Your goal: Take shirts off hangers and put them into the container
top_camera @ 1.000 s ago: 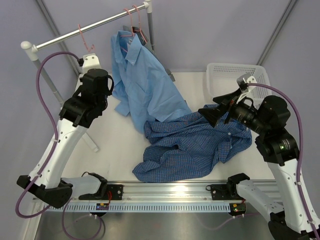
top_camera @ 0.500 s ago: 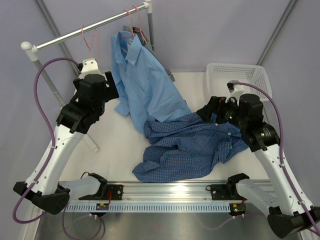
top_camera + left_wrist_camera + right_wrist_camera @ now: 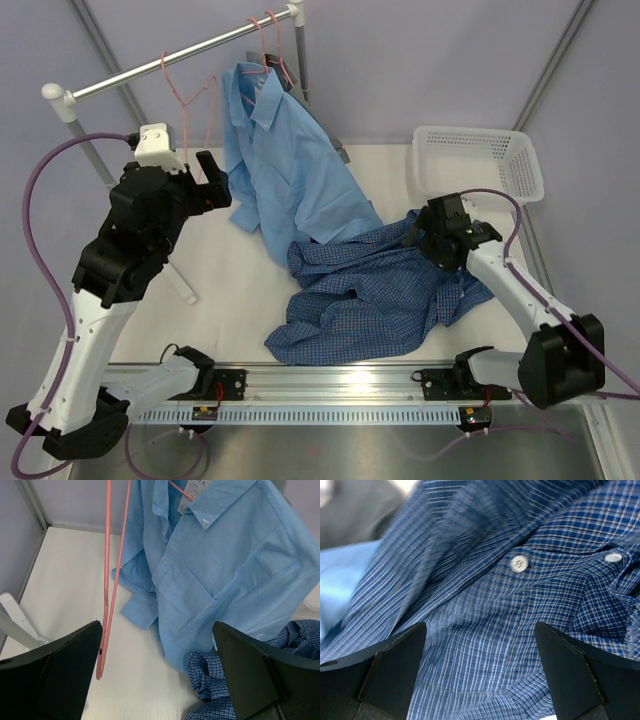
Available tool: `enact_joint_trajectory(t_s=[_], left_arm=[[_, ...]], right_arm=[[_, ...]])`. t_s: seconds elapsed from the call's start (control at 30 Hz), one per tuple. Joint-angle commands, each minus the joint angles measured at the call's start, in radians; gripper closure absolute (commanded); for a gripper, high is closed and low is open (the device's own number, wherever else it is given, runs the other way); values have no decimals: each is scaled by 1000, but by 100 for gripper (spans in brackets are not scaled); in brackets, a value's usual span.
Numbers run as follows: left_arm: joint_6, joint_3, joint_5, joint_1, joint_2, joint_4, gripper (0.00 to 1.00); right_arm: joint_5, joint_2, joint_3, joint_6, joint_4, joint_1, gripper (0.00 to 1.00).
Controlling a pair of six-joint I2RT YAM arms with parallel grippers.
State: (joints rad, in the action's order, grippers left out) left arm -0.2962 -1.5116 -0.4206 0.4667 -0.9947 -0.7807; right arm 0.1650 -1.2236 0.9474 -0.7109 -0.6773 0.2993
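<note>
The dark blue check shirt (image 3: 385, 295) lies crumpled on the white table. The light blue shirt (image 3: 290, 170) hangs from a pink hanger (image 3: 268, 45) on the rail, its tail resting on the table. An empty pink hanger (image 3: 185, 95) dangles from the rail. My left gripper (image 3: 208, 178) is open just right of that hanger (image 3: 107, 580), which hangs free beside my left finger (image 3: 55, 675). My right gripper (image 3: 420, 232) is open, low over the check shirt's upper right edge, with checked cloth (image 3: 485, 620) lying below the gap between its fingers. The white container (image 3: 480, 160) stands at the back right.
The metal rail (image 3: 140, 75) slants across the back left on a white post (image 3: 60, 100), whose foot (image 3: 180, 285) reaches onto the table. A bit of grey cloth (image 3: 298, 92) shows behind the light blue collar. The arms' base rail (image 3: 330, 382) runs along the near edge.
My left gripper has opened, let go of the empty hanger and drawn back to the left. My right arm has swung down and left over the check shirt, still open.
</note>
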Motion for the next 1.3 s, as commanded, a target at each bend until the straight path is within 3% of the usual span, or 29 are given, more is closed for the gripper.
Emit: enact_joint_trajectory(t_s=[0.0,0.37,0.47,0.5,0.57,0.63,0.77,0.87,0.97,1.13,1.27], left_arm=[[19,17,86,-5,25,47,1],[19,79,135,-5,74,47,1],[20,87,140,-5,83,47,1],[20,88,143,-5,90,47,1],[23,93,143,-3,97,47,1],[25,97,135,-5,108,46,1],[38,93,141,-5,117,46,1],[45,85,143,-5,123,47,1],[51,74,144,-5,122,46,1],[55,64,151,-5,116,47,1],[58,65,151,-5,111,47,1]], right_arm=[[114,-101,-9,-180,44,1,0],[179,-364,-12,-398,159,-55,3],[182,-392,16,-401,142,-61,26],[180,-383,16,-401,147,-65,52],[195,-367,10,-401,143,-66,79],[203,-334,5,-401,127,-74,100],[264,-197,46,-332,52,-81,100],[313,-70,186,-214,-21,-81,100],[353,-1,469,-60,-47,-83,100],[425,-86,888,202,-33,-86,100],[398,-212,1231,364,83,-104,100]])
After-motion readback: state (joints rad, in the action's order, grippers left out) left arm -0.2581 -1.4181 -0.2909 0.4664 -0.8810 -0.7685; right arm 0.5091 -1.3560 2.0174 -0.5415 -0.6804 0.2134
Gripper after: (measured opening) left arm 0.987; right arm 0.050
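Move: The blue checked shirt lies spread on the table under the open right hand: its middle is about 8 cm back, 7 cm left and 11 cm below, while its far edge passes nearly under the fingers. The container stands some 20 cm ahead and 13 cm right of this hand, about 9 cm lower. The hanging light-blue shirt is roughly 9 cm ahead, 26 cm left and 3 cm higher. From the left hand the checked shirt lies about 36 cm right, 7 cm back and 38 cm down. Down about 10 cm and slightly forward goes the open right hand, turning some 25 degrees clockwise, until its fingers shut on a fold near the checked shirt's far edge. It then sweeps up fast by about 50 cm, forward and to the right with the pinched shirt, tilting its fingers from steeply down to about level. The left hand, open around the empty hanger, eases back a little. ##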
